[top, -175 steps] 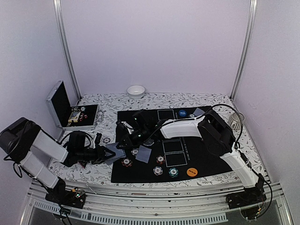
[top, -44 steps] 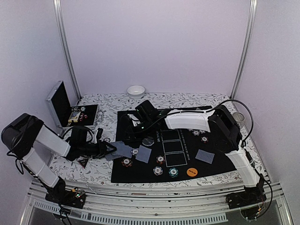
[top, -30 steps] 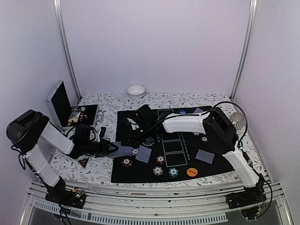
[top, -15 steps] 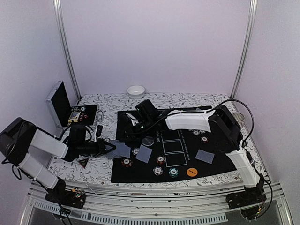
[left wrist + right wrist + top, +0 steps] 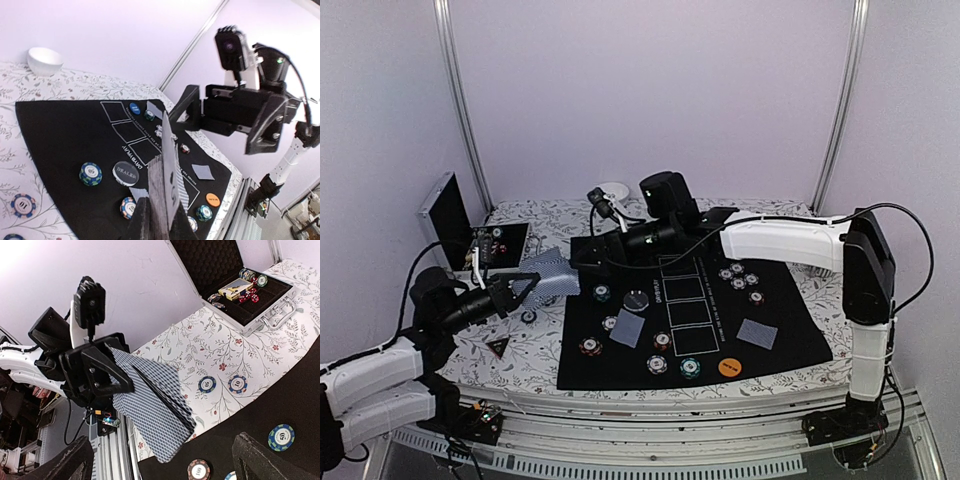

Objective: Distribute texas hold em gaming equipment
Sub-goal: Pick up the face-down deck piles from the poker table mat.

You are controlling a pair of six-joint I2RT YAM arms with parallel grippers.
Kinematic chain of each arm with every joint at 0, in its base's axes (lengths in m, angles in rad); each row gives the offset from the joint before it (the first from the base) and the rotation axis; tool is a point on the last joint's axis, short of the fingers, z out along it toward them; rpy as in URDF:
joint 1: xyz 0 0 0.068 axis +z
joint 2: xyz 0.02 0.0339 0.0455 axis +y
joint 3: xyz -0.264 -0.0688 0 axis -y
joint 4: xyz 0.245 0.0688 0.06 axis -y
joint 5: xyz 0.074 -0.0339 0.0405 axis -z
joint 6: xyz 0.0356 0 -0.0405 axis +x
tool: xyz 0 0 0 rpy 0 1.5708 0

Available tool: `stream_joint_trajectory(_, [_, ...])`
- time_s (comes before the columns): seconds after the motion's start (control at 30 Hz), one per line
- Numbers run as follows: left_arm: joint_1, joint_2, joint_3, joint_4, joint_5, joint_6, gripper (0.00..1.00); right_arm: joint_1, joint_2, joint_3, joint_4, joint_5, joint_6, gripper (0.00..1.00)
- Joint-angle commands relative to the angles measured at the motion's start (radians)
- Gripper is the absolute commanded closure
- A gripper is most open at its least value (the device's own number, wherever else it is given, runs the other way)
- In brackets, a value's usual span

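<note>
My left gripper (image 5: pixel 518 289) is shut on a deck of grey-blue-backed playing cards (image 5: pixel 553 277), held in the air over the mat's left edge. In the left wrist view the deck (image 5: pixel 161 196) stands on edge with one card (image 5: pixel 170 159) raised above the rest. My right gripper (image 5: pixel 582 258) stands open just right of the deck, facing it, with nothing between its fingers (image 5: pixel 268 460). Three single cards (image 5: pixel 628 328) (image 5: pixel 756 333), several poker chips (image 5: pixel 603 293), a dealer button (image 5: pixel 636 300) and an orange disc (image 5: pixel 728 366) lie on the black mat (image 5: pixel 780 350).
The open silver case (image 5: pixel 470 245) with chips stands at the back left. A white bowl (image 5: pixel 612 192) sits behind the mat. A triangle marker (image 5: pixel 498 347) and loose chips (image 5: pixel 207 384) lie on the floral cloth to the left.
The left arm has lifted the deck off the mat edge and drawn back to the left. The right arm has risen and stretched out, and its jaws have opened wide.
</note>
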State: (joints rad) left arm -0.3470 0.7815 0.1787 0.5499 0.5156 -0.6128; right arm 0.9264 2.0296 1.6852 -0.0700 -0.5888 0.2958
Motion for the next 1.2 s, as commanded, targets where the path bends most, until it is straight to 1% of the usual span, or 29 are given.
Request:
stream_joint_trajectory(0.0, [-0.008, -0.046, -0.019, 0.088, 0.048, -0.006, 1.00, 0.008, -0.038, -0.073, 0.130, -0.076, -0.028, 0.01])
stream_joint_trajectory(0.07, [-0.007, -0.034, -0.018, 0.127, 0.071, -0.027, 1.00, 0.019, -0.042, -0.077, 0.146, -0.084, -0.047, 0.01])
stream_joint_trajectory(0.17, [-0.012, -0.008, -0.025, 0.236, 0.119, -0.070, 1.00, 0.032, -0.030, -0.068, 0.154, -0.093, -0.064, 0.01])
stream_joint_trajectory(0.27, [-0.023, 0.013, -0.019, 0.289, 0.137, -0.087, 1.00, 0.034, -0.015, -0.059, 0.161, -0.113, -0.053, 0.01])
stream_joint_trajectory(0.4, [-0.041, 0.019, -0.031, 0.391, 0.153, -0.114, 1.00, 0.034, -0.001, -0.054, 0.165, -0.086, -0.030, 0.00])
stream_joint_trajectory(0.43, [-0.045, 0.020, -0.031, 0.406, 0.158, -0.119, 1.00, 0.034, 0.001, -0.051, 0.164, -0.083, -0.027, 0.02])
stream_joint_trajectory(0.8, [-0.055, 0.013, -0.035, 0.380, 0.147, -0.122, 1.00, 0.004, -0.078, -0.137, 0.162, -0.035, -0.023, 0.42])
stream_joint_trajectory(0.87, [-0.055, 0.018, -0.034, 0.360, 0.133, -0.123, 1.00, 0.005, -0.073, -0.139, 0.157, -0.034, -0.023, 0.56])
stream_joint_trajectory(0.97, [-0.056, 0.037, -0.033, 0.324, 0.101, -0.129, 1.00, 0.011, -0.043, -0.120, 0.144, -0.052, -0.014, 0.75])
stream_joint_trajectory(1.03, [-0.056, 0.051, -0.040, 0.324, 0.088, -0.139, 1.00, 0.019, -0.025, -0.107, 0.140, -0.065, -0.014, 0.90])
stream_joint_trajectory(1.07, [-0.057, 0.059, -0.042, 0.324, 0.082, -0.145, 1.00, 0.020, -0.019, -0.103, 0.141, -0.071, -0.011, 0.96])
stream_joint_trajectory(1.17, [-0.060, 0.083, -0.041, 0.307, 0.064, -0.150, 1.00, 0.023, -0.008, -0.099, 0.147, -0.071, -0.002, 0.98])
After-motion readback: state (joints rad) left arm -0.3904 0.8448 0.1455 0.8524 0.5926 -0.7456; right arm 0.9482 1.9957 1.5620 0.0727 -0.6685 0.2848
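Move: The deck, already pinched in the left hand, has its middle about 3 cm ahead of that hand, 5 cm to its right and level with it. From the open right hand the deck's middle lies some 6 cm left, 4 cm back and 4 cm lower. On the mat roughly 18 cm below the right hand are the blue chip, 1 cm ahead and 2 cm right, and the dealer button, straight right by 11 cm. Right hand backs about 3 cm, shutting on the deck's free edge; the left, still gripping, rises, then dips. ##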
